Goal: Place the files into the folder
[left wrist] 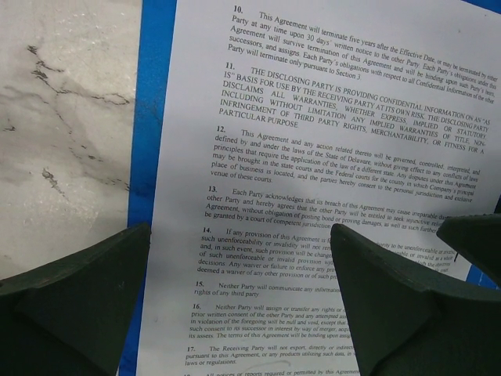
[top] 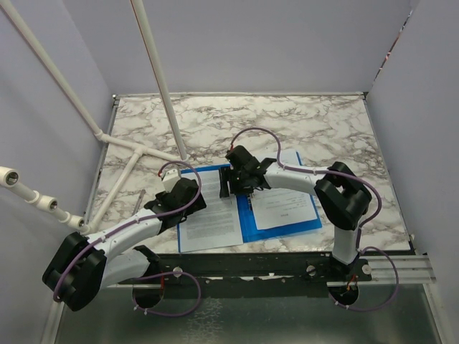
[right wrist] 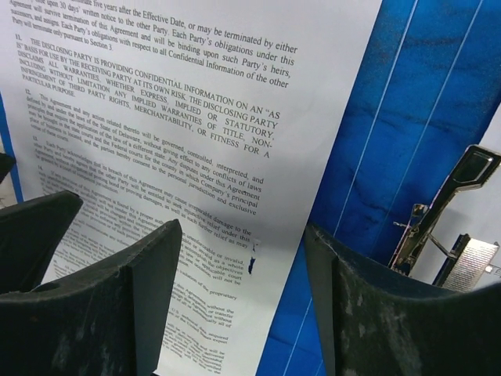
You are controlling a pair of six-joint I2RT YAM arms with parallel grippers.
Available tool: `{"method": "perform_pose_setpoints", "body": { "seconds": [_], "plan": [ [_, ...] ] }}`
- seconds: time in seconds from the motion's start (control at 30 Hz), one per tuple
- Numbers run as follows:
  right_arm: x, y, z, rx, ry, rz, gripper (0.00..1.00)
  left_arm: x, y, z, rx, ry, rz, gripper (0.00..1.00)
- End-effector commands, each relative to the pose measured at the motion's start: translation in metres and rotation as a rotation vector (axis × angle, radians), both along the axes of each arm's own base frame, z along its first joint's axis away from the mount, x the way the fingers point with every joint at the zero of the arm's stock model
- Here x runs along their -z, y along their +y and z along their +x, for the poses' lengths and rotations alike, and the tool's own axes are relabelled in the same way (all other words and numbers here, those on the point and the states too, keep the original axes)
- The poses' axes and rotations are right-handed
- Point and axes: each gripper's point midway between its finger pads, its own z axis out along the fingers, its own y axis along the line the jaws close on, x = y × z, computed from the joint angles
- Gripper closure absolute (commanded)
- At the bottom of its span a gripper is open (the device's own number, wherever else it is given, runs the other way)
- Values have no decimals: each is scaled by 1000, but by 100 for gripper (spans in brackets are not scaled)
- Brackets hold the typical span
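The blue folder (top: 247, 223) lies open on the marble table. One white printed sheet of the files (top: 208, 223) lies on its left half, reaching over the near edge; another (top: 283, 208) rests on the right half. My left gripper (top: 185, 201) hovers over the left sheet (left wrist: 313, 157), open, nothing between its fingers (left wrist: 391, 298). My right gripper (top: 238, 190) is open above the folder's middle, its jaws either side of that sheet's right edge (right wrist: 196, 117), beside the blue spine (right wrist: 407, 133). The metal clip (right wrist: 438, 211) stands at the right.
White pipe frame (top: 136, 154) crosses the table's left back. Marble table (left wrist: 70, 133) shows left of the folder's blue edge (left wrist: 156, 94). Walls enclose three sides. A metal rail (top: 287, 261) runs along the near edge.
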Motion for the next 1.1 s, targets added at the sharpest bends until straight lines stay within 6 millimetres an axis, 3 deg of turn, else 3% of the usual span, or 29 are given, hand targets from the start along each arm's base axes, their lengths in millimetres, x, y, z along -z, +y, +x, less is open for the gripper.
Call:
{"method": "perform_pose_setpoints", "body": {
  "seconds": [0.0, 0.2, 0.5, 0.87, 1.07],
  "plan": [
    [8, 10, -5, 2, 26, 35, 32, 16, 1, -17, 23, 71, -9, 1],
    [9, 15, -17, -8, 61, 106, 32, 20, -3, -19, 40, 85, -23, 1],
    [-5, 27, -31, -39, 90, 242, 35, 28, -5, -23, 55, 114, -24, 1],
    [-26, 30, -32, -38, 66, 296, 71, 24, -10, -22, 69, 109, -44, 1],
    [-48, 25, -32, -37, 29, 309, 82, 6, -16, -16, 83, 78, -71, 1]
  ]
}}
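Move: The left file's middle is about 5 cm back and 8 cm left of the right hand and some 2 cm below it, with its right edge right by the spread fingers. At about the same height, the folder's metal clip lies roughly 2 cm back and 6 cm right, the right file's middle 2 cm ahead and 16 cm right. From the left hand, the left file's middle is about 2 cm back, 3 cm right and 2 cm below. Right hand slides 4 cm back-left, pinches the left file's right edge and rises, left hand edging right. ##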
